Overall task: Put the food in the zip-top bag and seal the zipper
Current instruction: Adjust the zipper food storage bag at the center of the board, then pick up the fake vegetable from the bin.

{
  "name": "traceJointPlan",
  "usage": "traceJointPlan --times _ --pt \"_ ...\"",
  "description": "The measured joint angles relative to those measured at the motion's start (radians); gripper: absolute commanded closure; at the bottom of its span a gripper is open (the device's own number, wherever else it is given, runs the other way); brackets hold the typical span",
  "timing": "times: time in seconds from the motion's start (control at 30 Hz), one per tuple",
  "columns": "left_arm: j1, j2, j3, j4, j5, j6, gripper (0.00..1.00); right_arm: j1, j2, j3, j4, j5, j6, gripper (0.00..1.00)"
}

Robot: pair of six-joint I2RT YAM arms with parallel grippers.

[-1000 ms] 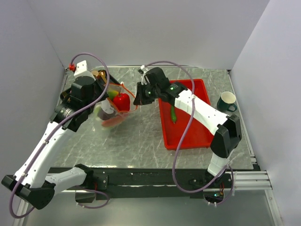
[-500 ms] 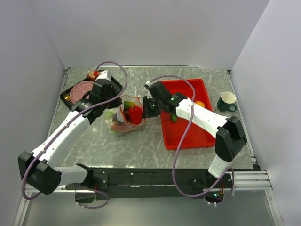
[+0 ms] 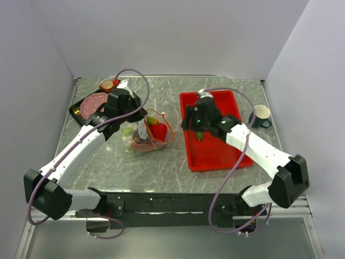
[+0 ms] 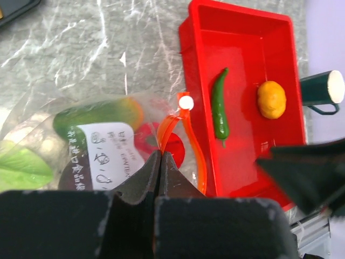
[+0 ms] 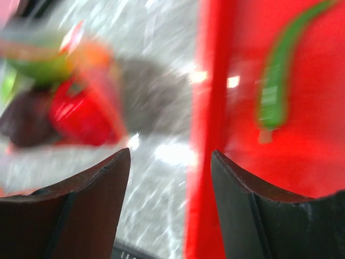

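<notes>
The clear zip-top bag lies on the table left of centre, its mouth gaping. Inside it are a red piece, a green vegetable, a leafy one and a labelled dark item. My left gripper is shut on the orange-red zipper, beside its white slider. My right gripper hovers open and empty over the left wall of the red tray. In the blurred right wrist view, that gripper straddles the tray wall. A green chili and an orange lie in the tray.
A dark mug stands right of the red tray. At the back left, a black tray holds a pink plate, with a small item beyond it. Walls close the table on three sides.
My right gripper has let go of the bag's mouth, opened, and swung right over the red tray. The bag has dropped to the table, still held by the left gripper.
</notes>
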Motion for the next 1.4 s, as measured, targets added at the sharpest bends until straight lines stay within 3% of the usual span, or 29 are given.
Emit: traceJointPlan --times 0.17,0.27,0.63,0.67,0.87,1.13,1.4 --pt "0.0 0.002 0.0 0.011 0.023 0.0 0.99 -0.157 -0.007 -0.046 0.02 0.013 -0.016 0.34" --pt "0.0 0.008 0.0 0.014 0.032 0.0 0.99 -0.185 0.048 -0.064 0.019 0.006 -0.037 0.34" --pt "0.0 0.014 0.0 0.023 0.053 0.0 0.99 -0.202 0.322 -0.039 0.041 -0.041 -0.107 0.35" --pt "0.0 0.014 0.0 0.023 0.054 0.0 0.99 -0.203 0.336 -0.032 0.041 -0.041 -0.113 0.42" --pt "0.0 0.014 0.0 0.023 0.055 0.0 0.99 -0.204 0.371 0.006 0.048 -0.034 -0.141 0.58" --pt "0.0 0.02 0.0 0.027 0.055 0.002 0.99 -0.212 0.388 0.007 0.045 -0.021 -0.155 0.53" --pt "0.0 0.034 0.0 0.029 0.056 0.004 0.99 -0.214 0.397 0.007 0.048 -0.023 -0.167 0.59"
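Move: The green pepper in the red tray lies about 8 cm ahead of my right hand, 6 cm to its right and 15 cm below. The red bell pepper in the bag is some 14 cm to that hand's left, 7 cm ahead and 12 cm down; the yellow fruit sits in the tray about 13 cm right of the green pepper and 1 cm farther out. From my left hand the green pepper is roughly 24 cm right, 5 cm ahead and 21 cm below. With my right hand I swing away from the bag, right and a little forward over the tray, then sink about 14 cm to the green pepper's near, stem end, tipping the fingers some 20 degrees more downward. Easing slightly forward at the bottom, I partly close the open fingers until they pinch that end from both sides. My left hand keeps its grip on the bag's rim. ##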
